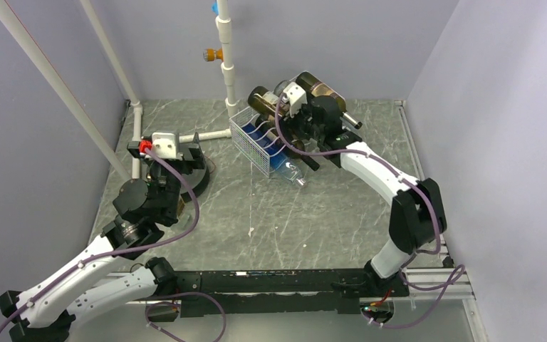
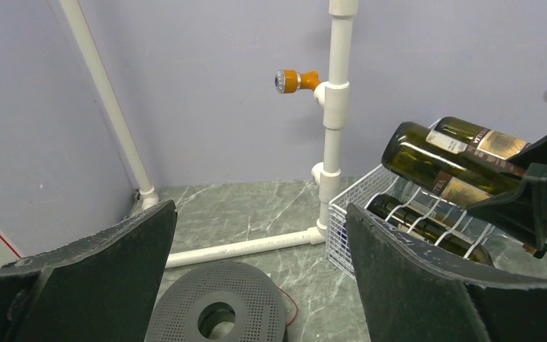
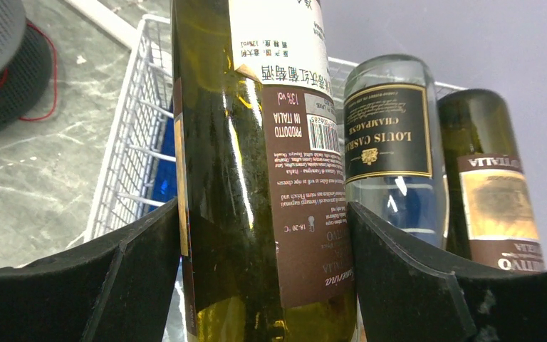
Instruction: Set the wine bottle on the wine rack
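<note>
My right gripper point(image 1: 290, 114) point(image 3: 263, 214) is shut on a dark green wine bottle point(image 1: 262, 100) point(image 2: 434, 171) point(image 3: 256, 142) with a brown label. It holds the bottle tilted just above the white wire wine rack point(image 1: 251, 139) point(image 2: 349, 214) point(image 3: 124, 164). A clear bottle point(image 1: 292, 171) point(image 3: 392, 128) lies in the rack, and another dark bottle point(image 1: 320, 85) point(image 3: 484, 142) lies on its far side. My left gripper point(image 1: 189, 151) point(image 2: 260, 214) stands open and empty to the left of the rack, over a black spool.
The black perforated spool point(image 1: 196, 178) point(image 2: 217, 306) lies on the table with a red wire beside it. White pipes point(image 1: 226, 64) point(image 2: 335, 107) rise behind the rack, one carrying an orange fitting point(image 2: 295, 80). Another pipe runs along the table. Grey walls enclose the table.
</note>
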Controlling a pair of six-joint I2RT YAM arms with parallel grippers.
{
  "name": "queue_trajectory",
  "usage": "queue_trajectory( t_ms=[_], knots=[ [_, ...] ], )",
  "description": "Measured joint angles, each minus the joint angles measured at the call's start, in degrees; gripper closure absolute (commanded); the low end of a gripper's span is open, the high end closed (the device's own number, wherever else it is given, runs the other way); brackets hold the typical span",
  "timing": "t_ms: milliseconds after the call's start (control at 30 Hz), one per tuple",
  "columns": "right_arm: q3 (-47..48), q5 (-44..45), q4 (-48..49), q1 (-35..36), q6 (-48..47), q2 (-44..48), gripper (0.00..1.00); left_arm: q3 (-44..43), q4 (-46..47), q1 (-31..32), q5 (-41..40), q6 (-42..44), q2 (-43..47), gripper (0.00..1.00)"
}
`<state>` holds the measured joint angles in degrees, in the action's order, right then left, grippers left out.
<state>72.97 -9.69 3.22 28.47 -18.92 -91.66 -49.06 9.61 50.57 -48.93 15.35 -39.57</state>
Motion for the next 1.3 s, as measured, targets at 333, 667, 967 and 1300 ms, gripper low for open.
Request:
queue_trajectory(
  t_ms=[333,667,967,1300],
  knots=[
    [4.0,-2.3,-0.2,-2.7,0.9,-11.2,1.0,0.0,0.0,-0.7,0.0,0.0,-0.3,0.06],
    [6.0,-1.8,0.9,-4.3,1.5,-15.9,1.0,0.0,0.0,-1.5,0.3,0.0,-1.3,0.06],
    [7.8,-0.6,1.0,-4.2,1.9,-17.5,0.89,0.0,0.0,-1.5,0.6,0.3,-2.8,0.06],
    [8.0,3.3,0.9,-3.1,2.6,-18.0,0.34,0.1,1.6,-1.5,-0.3,4.6,-4.7,0.06]
  ],
)
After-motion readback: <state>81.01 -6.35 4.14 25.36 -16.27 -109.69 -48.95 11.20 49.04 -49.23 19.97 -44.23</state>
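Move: The held wine bottle's free place on the rack, left of the clear champagne bottle, lies some 7 cm ahead of the right hand, about 1 cm to its right and 9 cm below. The champagne bottle is roughly 11 cm ahead, 8 cm right and 9 cm down, the labelled dark bottle 14 cm ahead, 15 cm right. A low dark bottle lies 2 cm ahead, level sideways, some 18 cm below. From the left hand the free place is about 25 cm ahead, 32 cm right and 24 cm lower. Still gripping the wine bottle round its body, the right hand sets it down onto the rack close beside the champagne bottle, sinking about 9 cm while going forward 6 or 7 cm, quickly at first, then easing to a stop. The hand tips some 10 degrees farther down and turns slightly clockwise; its fingers keep their hold. The empty, open left hand drifts 2 cm forward and down, rolling a little. ##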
